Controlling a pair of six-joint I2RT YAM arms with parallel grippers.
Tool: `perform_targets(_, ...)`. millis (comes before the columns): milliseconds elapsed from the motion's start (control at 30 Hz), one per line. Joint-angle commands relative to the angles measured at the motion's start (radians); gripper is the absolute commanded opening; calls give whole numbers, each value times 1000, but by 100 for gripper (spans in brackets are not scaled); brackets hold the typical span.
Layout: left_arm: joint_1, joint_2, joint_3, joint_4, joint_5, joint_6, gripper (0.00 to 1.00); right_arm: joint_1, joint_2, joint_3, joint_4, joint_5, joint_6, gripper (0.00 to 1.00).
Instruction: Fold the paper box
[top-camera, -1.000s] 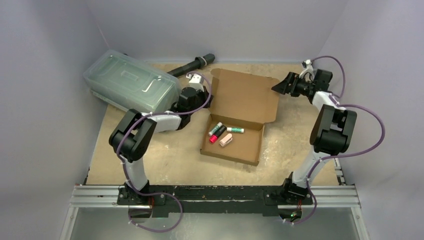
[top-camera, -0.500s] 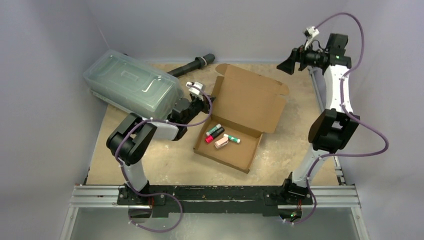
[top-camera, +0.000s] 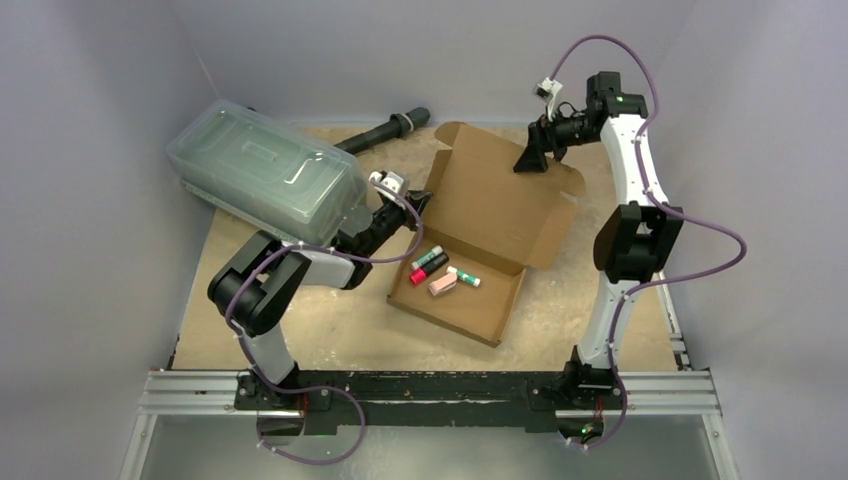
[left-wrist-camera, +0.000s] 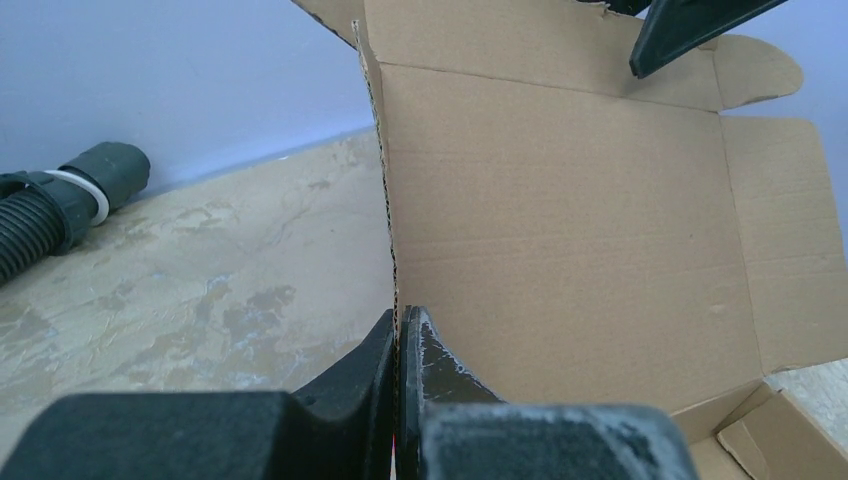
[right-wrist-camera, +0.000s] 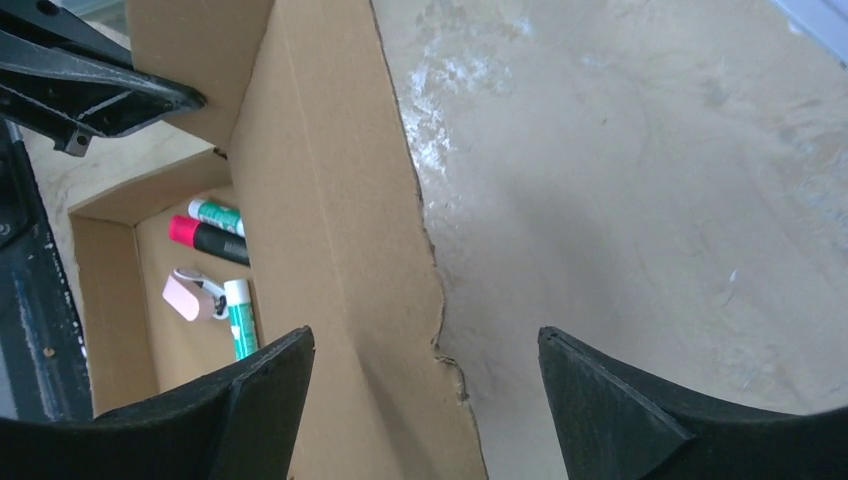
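Note:
The brown paper box (top-camera: 480, 215) lies mid-table with its lid (top-camera: 490, 195) raised and tilted up. Its tray holds markers and a pink item (top-camera: 445, 275). My left gripper (top-camera: 418, 198) is shut on the lid's left edge; in the left wrist view the gripper (left-wrist-camera: 400, 325) pinches the cardboard edge (left-wrist-camera: 385, 200) between both fingers. My right gripper (top-camera: 532, 160) is open, above the lid's far edge. In the right wrist view the right gripper (right-wrist-camera: 428, 345) straddles the lid's top edge (right-wrist-camera: 340, 250) without touching it.
A clear greenish plastic lidded container (top-camera: 262, 172) stands at the back left, close to my left arm. A dark hose (top-camera: 385, 130) lies behind it along the back wall. The table's right edge (top-camera: 655, 300) runs beside my right arm.
My left gripper has lifted the lid's left edge, tilting the lid up and turning the box slightly. My right arm rose and swung left from the lid's right side to above its far edge.

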Motion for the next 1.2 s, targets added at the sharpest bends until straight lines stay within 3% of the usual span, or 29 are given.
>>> perform_targets(0, -5, -42, -14, 125, 26, 32, 0, 8, 4, 89, -113, 28, -57, 81)
perform_targets(200, -6, -41, -15, 124, 5, 40, 0, 13, -10, 96, -176, -24, -107, 53)
perform_targets(400, -6, -37, 8, 91, -29, 40, 0, 14, -25, 86, -227, -53, -152, 14)
perform_targets(500, -6, -40, 29, 44, -47, 25, 0, 14, -44, 82, -225, -42, -161, 0)
perform_targets(567, -6, -48, 44, -9, -63, 3, 8, 14, -69, 75, -206, -27, -160, 0)
perform_targets(700, 3, -115, 90, -218, -94, -96, 46, 17, -145, 38, -111, 43, -119, 0)
perform_targets(767, 13, -165, 128, -409, -97, -164, 59, 21, -190, 6, -65, 88, -98, 0)
perform_targets(867, 20, -235, 177, -706, -72, -222, 65, 38, -253, -40, -22, 161, -102, 0)
perform_targets(967, 21, -308, 134, -875, -82, -303, 65, 73, -295, -86, -3, 212, -122, 0)
perform_targets(1167, 22, -439, -87, -892, -110, -420, 64, 168, -369, -208, 45, 268, -119, 0)
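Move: The lid's far edge already runs between the right hand's open fingers, about 2 cm back and 1 cm left of the hand point, at its height. From this hand the tray's middle is some 22 cm back, 13 cm left and 19 cm down, and the black marker about 20 cm back and 20 cm left, as low. The left hand still pinches the lid's left side; from it that far-edge spot lies about 21 cm right, 4 cm ahead and 3 cm up. The right hand closes its wide-open fingers onto the lid's far edge while easing back about 3 cm, then, with the edge pinched, lifts some 6 cm and draws back another 3 cm, tilting its fingers a little further down. The left hand holds the lid's left side still until the right has shut, then opens and lets go, hops up briefly and retreats about 5 cm back and 4 cm to its left, its fingers tipping down nearly 30 degrees. ##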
